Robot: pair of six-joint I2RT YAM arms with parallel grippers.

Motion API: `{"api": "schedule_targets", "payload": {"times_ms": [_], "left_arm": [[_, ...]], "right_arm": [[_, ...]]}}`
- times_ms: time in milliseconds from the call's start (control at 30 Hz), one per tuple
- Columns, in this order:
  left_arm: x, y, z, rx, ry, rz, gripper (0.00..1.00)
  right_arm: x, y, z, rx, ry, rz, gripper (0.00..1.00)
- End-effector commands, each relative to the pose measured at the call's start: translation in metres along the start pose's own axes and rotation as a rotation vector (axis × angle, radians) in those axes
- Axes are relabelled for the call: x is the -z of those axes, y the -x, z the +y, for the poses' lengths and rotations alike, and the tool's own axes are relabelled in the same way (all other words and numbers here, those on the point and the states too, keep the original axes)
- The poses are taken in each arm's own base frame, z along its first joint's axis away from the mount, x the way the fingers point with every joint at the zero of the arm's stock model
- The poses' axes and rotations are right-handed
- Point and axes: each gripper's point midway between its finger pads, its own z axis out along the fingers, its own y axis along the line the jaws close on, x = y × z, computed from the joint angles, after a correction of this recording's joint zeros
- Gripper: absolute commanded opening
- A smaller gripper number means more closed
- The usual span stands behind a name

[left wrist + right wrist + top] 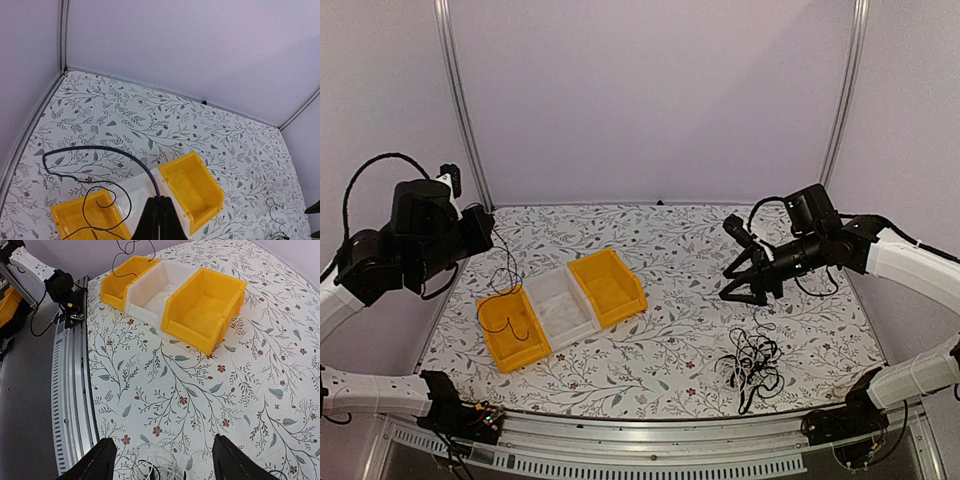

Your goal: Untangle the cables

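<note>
My left gripper [485,232] is raised over the table's left side. It is shut on a thin black cable [510,285] that hangs down, its loose end looped in the left yellow bin [512,345]. In the left wrist view the shut gripper [160,201] pinches this cable [100,149], which arcs away left and coils over the bin [70,220]. My right gripper [747,292] is open and empty above a tangled pile of black and pale cables [752,362]. In the right wrist view the open gripper [162,462] hovers over the pile's top [165,465].
Three bins stand side by side left of centre: the left yellow one, a white one [562,318] and a second yellow one [625,300]. A metal rail [650,440] runs along the near table edge. Walls close in the back and sides.
</note>
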Motion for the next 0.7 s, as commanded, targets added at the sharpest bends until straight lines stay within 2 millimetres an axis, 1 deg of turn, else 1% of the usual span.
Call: {"api": "schedule_targets", "payload": {"times_ms": [0, 100, 167, 233, 333, 433, 500, 567, 667], "left_arm": [[-0.02, -0.05, 0.031, 0.072, 0.102, 0.094, 0.0], [-0.028, -0.076, 0.047, 0.098, 0.139, 0.137, 0.0], [-0.03, -0.087, 0.056, 0.117, 0.156, 0.161, 0.0], [-0.028, -0.096, 0.066, 0.133, 0.186, 0.179, 0.0], [-0.023, -0.102, 0.076, 0.16, 0.207, 0.19, 0.0], [-0.02, -0.109, 0.082, 0.186, 0.202, 0.198, 0.0], [-0.023, -0.117, 0.084, 0.204, 0.195, 0.216, 0.0], [-0.028, -0.131, 0.084, 0.218, 0.194, 0.254, 0.0], [-0.036, -0.158, 0.09, 0.242, 0.244, 0.336, 0.0]], "right_arm": [[0.002, -0.005, 0.001, 0.008, -0.009, 0.003, 0.7], [0.003, -0.008, 0.001, 0.009, -0.015, 0.004, 0.7], [0.003, -0.011, 0.002, 0.01, -0.016, 0.005, 0.7], [0.004, -0.013, 0.003, 0.009, -0.019, 0.008, 0.7], [0.005, -0.016, 0.003, 0.013, -0.027, 0.009, 0.71], [0.006, -0.02, 0.004, 0.015, -0.03, 0.009, 0.71], [0.005, -0.022, 0.005, 0.013, -0.028, 0.011, 0.71], [0.005, -0.023, 0.006, 0.013, -0.025, 0.01, 0.71], [0.004, -0.023, 0.005, 0.014, -0.026, 0.009, 0.71]]}}
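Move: The left hand, holding the dark cable, has the left yellow bin almost straight below, about 30 cm down, 4 cm to its left and 2 cm back. The white bin lies some 6 cm ahead and 10 cm right of the hand, the right yellow bin roughly 15 cm ahead and 24 cm right, equally low. From the right hand, the left yellow bin is about 60 cm left, 2 cm ahead, 18 cm down. Left hand lowers the still-pinched cable about 15 cm towards the left yellow bin, tipping down some 15 degrees. ##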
